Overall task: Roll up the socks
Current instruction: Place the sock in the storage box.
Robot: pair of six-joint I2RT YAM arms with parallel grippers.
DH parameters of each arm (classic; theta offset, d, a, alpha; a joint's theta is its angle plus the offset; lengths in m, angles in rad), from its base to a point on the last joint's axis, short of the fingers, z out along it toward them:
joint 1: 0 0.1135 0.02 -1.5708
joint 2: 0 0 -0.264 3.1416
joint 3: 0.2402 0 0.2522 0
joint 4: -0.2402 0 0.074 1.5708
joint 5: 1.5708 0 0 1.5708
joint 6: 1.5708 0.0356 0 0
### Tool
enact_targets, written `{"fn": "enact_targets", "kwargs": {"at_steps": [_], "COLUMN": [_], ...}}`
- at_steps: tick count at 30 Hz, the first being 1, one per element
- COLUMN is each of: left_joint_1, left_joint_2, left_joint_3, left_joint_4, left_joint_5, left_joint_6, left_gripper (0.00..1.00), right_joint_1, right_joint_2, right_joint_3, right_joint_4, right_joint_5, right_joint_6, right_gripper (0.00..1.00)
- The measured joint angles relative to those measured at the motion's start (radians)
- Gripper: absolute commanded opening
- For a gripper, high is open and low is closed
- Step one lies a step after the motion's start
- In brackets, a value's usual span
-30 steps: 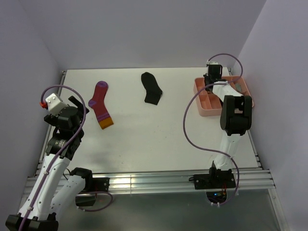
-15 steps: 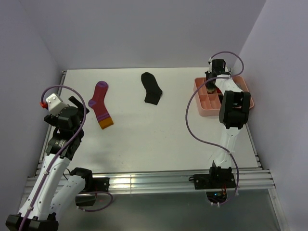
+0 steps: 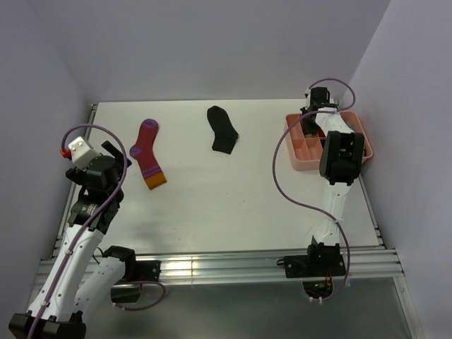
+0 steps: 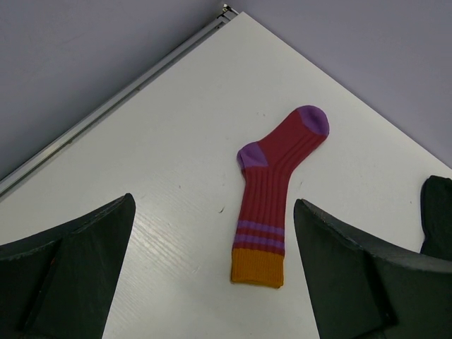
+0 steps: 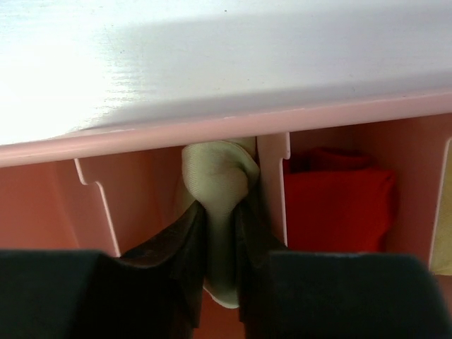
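A magenta sock (image 3: 148, 152) (image 4: 275, 187) with purple stripes and an orange cuff lies flat at the table's left. A black sock (image 3: 223, 130) lies flat near the back middle; its edge shows at the right of the left wrist view (image 4: 439, 219). My left gripper (image 4: 215, 272) hangs open above the table, well to the left of the orange cuff. Over the pink tray (image 3: 295, 148) (image 5: 141, 131) at the right, my right gripper (image 5: 220, 240) is shut on a bunched cream sock (image 5: 217, 180), held inside a tray compartment against a divider.
A folded red fabric piece (image 5: 337, 205) fills the tray compartment to the right of the cream sock. Purple walls close in the table at the back and both sides. A metal rail (image 3: 212, 267) runs along the near edge between the arm bases.
The right arm has moved down into the pink tray, its wrist now near the tray's far edge. The left arm and both table socks have stayed put.
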Motion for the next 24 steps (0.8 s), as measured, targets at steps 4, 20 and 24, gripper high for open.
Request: {"fn": "enact_targets", "kwargs": {"at_steps": [4, 20, 24], "left_joint_1": [0.000, 0.001, 0.001], "left_joint_2": [0.000, 0.000, 0.000], "left_joint_3": [0.000, 0.000, 0.000], "left_joint_4": [0.000, 0.000, 0.000], "left_joint_5": [0.001, 0.010, 0.010], "left_joint_6": [0.000, 0.000, 0.000], "left_gripper": [0.99, 0.99, 0.99], "right_joint_1": [-0.003, -0.003, -0.003], "right_joint_2": [-0.026, -0.087, -0.101], "right_joint_3": [-0.041, -0.101, -0.119], "right_joint_4": [0.037, 0.084, 0.090], "right_joint_5": [-0.004, -0.030, -0.032], "right_joint_6": [0.000, -0.006, -0.009], "right_gripper": [0.35, 0.45, 0.45]}}
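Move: The right hand holds the rolled light-green sock down in its cell, the second from the left in the storage box's far row; the sock's middle is about 1 cm ahead and 1 cm below. The red sock sits about 6 cm to the right and 1 cm ahead, the yellow sock about 12 cm right, and an empty cell about 6 cm left, all slightly lower. From the idle left hand the green sock is roughly 28 cm ahead, 70 cm right and 22 cm lower. The right hand spreads its fingers moderately, releasing the light-green sock in its cell, and rises about 2 cm. ##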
